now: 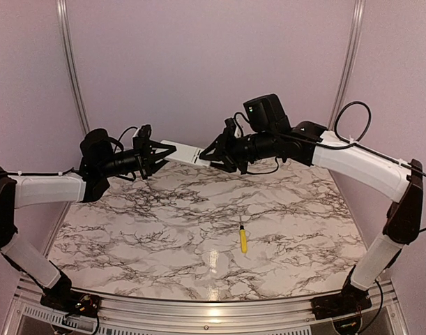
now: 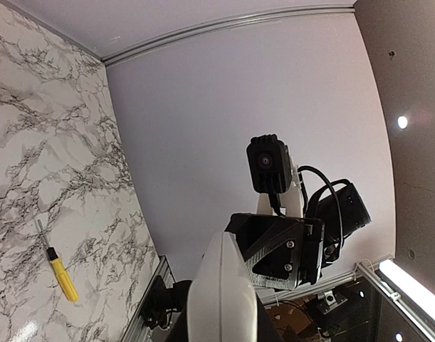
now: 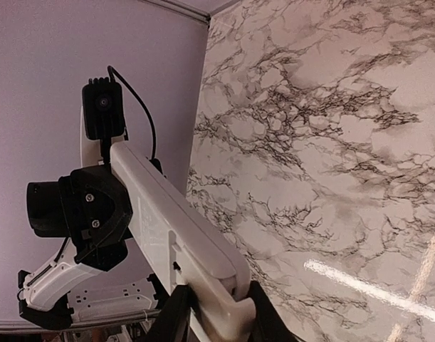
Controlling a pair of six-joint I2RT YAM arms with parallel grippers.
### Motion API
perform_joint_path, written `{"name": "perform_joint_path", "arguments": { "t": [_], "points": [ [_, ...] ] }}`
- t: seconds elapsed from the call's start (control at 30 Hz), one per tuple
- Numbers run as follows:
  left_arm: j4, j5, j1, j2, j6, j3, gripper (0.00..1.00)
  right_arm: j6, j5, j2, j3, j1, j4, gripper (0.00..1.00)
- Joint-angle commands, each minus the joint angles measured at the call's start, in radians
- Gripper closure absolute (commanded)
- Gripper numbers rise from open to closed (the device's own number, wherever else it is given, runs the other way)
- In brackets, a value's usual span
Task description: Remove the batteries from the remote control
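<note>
The white remote control hangs in the air above the far part of the table, held level between both arms. My left gripper is shut on its left end and my right gripper is opening around its right end. In the left wrist view the remote control runs away from the camera to the right gripper's black fingers. The right wrist view shows the remote control between my right gripper's fingers, with a seam near its right end. The batteries are hidden.
A yellow-handled screwdriver lies on the marble tabletop, right of centre and nearer the front; it also shows in the left wrist view as the screwdriver. Lilac walls close in the back and sides.
</note>
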Motion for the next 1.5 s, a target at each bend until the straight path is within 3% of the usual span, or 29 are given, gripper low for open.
{"name": "perform_joint_path", "arguments": {
  "t": [0.0, 0.47, 0.87, 0.97, 1.2, 1.43, 1.47],
  "points": [
    [-0.007, -0.001, 0.028, -0.042, -0.009, -0.032, 1.0, -0.023, 0.032, -0.021, 0.001, -0.001, -0.016, 0.75],
    [-0.007, -0.002, 0.05, -0.073, -0.011, -0.062, 1.0, -0.022, 0.014, -0.002, -0.004, 0.012, 0.012, 0.76],
    [-0.096, -0.016, 0.05, -0.1, 0.058, -0.067, 1.0, -0.045, 0.021, 0.008, -0.019, 0.017, 0.002, 0.69],
    [-0.141, -0.023, 0.049, -0.107, 0.088, -0.068, 1.0, -0.064, 0.039, 0.001, -0.018, 0.018, -0.027, 0.61],
    [-0.232, -0.057, 0.049, -0.147, 0.134, -0.095, 1.0, -0.133, 0.133, -0.035, -0.019, 0.016, -0.154, 0.3],
    [-0.28, -0.108, 0.036, -0.246, 0.171, -0.221, 1.0, -0.21, 0.205, -0.073, -0.05, 0.007, -0.253, 0.11],
    [-0.286, -0.122, 0.031, -0.261, 0.172, -0.236, 1.0, -0.223, 0.222, -0.075, -0.05, 0.004, -0.272, 0.03]
  ]
}}
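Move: The right hand's fingers are around the battery cover at the near-right end of the remote, practically at its hand point; the remote's middle lies about 6 cm to its left and 1 cm farther out. The yellow screwdriver is on the table some 30 cm below, about 13 cm right and 6 cm back. For the left hand, which holds the remote's other end, the cover is roughly 11 cm right and 2 cm back, near its own height. Keeping its pinch on the remote, the left hand draws it about 2 cm left, away from the nearly still right hand at the cover, pauses, then goes down, left and back. Late on, the right fingers open wide and let go while that hand sinks about 4 cm and backs off right, fingers tipping down some 15 degrees. ##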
